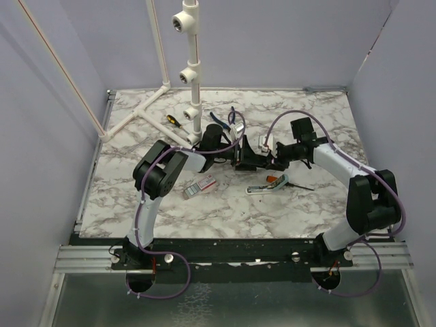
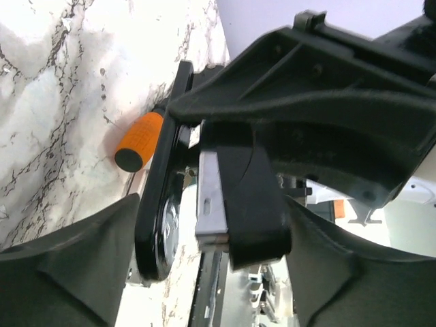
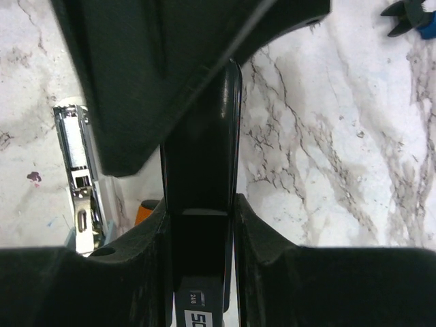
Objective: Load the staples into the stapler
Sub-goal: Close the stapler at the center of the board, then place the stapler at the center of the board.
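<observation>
The black stapler (image 1: 251,158) hangs above the table's middle between both arms. My right gripper (image 1: 268,160) is shut on its black body (image 3: 201,197). In the left wrist view the stapler is hinged apart, with the black base (image 2: 155,211) on the left and the metal channel (image 2: 208,194) under the black top on the right. My left gripper (image 2: 211,231) stands open and wide, with both halves between its fingers. I cannot tell whether the fingers touch them. The staples' white and red box (image 1: 199,186) lies flat near the left arm. No loose strip shows.
A second stapler, pale teal and hinged open, lies right of centre, an orange-handled screwdriver (image 1: 276,181) across it. Further back are a yellow-handled screwdriver (image 1: 175,121), blue pliers (image 1: 231,120) and a white pipe stand (image 1: 193,75).
</observation>
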Robot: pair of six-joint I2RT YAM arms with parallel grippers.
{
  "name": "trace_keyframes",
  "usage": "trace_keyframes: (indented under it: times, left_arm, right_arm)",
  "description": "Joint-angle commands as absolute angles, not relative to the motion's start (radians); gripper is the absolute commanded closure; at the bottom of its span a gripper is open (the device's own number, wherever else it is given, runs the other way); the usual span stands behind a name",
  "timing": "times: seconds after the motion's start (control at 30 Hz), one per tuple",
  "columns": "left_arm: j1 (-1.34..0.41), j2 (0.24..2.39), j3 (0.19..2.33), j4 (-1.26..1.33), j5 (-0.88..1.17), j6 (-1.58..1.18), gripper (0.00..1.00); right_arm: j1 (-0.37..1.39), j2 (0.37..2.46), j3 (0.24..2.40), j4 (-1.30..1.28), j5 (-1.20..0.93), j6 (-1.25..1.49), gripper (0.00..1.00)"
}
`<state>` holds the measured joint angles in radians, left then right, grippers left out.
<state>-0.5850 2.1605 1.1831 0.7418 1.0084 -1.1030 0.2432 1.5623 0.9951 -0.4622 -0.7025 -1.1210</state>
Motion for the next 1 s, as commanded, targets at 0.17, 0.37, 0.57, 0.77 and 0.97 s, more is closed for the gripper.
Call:
trace_keyframes:
  times: [0.17, 0.37, 0.57, 0.77, 0.97]
  left_arm:
    - [-0.594, 2.057, 1.119, 0.664, 0.959, -0.872, 0.01]
    - [-0.601, 1.973, 1.062, 0.57, 0.878, -0.644, 0.01]
    - [-0.616, 1.918, 1.001, 0.517, 0.827, -0.48, 0.01]
    - [-0.627, 1.858, 0.983, 0.362, 0.756, -0.271, 0.01]
    - [-0.636, 1.771, 0.962, 0.194, 0.669, -0.045, 0.01]
  right_arm:
    - [0.18, 1.642, 1.132, -0.626, -0.714, -1.24, 0.96]
    - [0.137, 1.773, 1.222, -0.705, -0.721, -1.291, 0.95]
    - [0.138, 1.916, 1.366, -0.828, -0.738, -1.326, 0.94]
    - [0.14, 1.996, 1.425, -0.861, -0.714, -1.331, 0.87]
    - [0.165, 1.992, 1.375, -0.796, -0.668, -1.302, 0.74]
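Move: The right hand already holds the black stapler, whose middle is about 3 cm to its left; the board spot it goes to is some 5 cm ahead, 3 cm right and 9 cm below. The blue stapler stands about 5 cm back and 1 cm left, 6 cm lower; the orange screwdriver handle 2 cm back, 4 cm right, 8 cm down. From the left hand, the black stapler's middle is 6 cm right, level. Forward and a little right, then mostly down, the right hand carries the black stapler about 6 cm lower towards the board, tilting slightly and keeping its grip. The left hand, already loosening around the stapler's head, opens fully and backs off to the left, back and down, rolling about 35 degrees as its fingertips tip downward. ##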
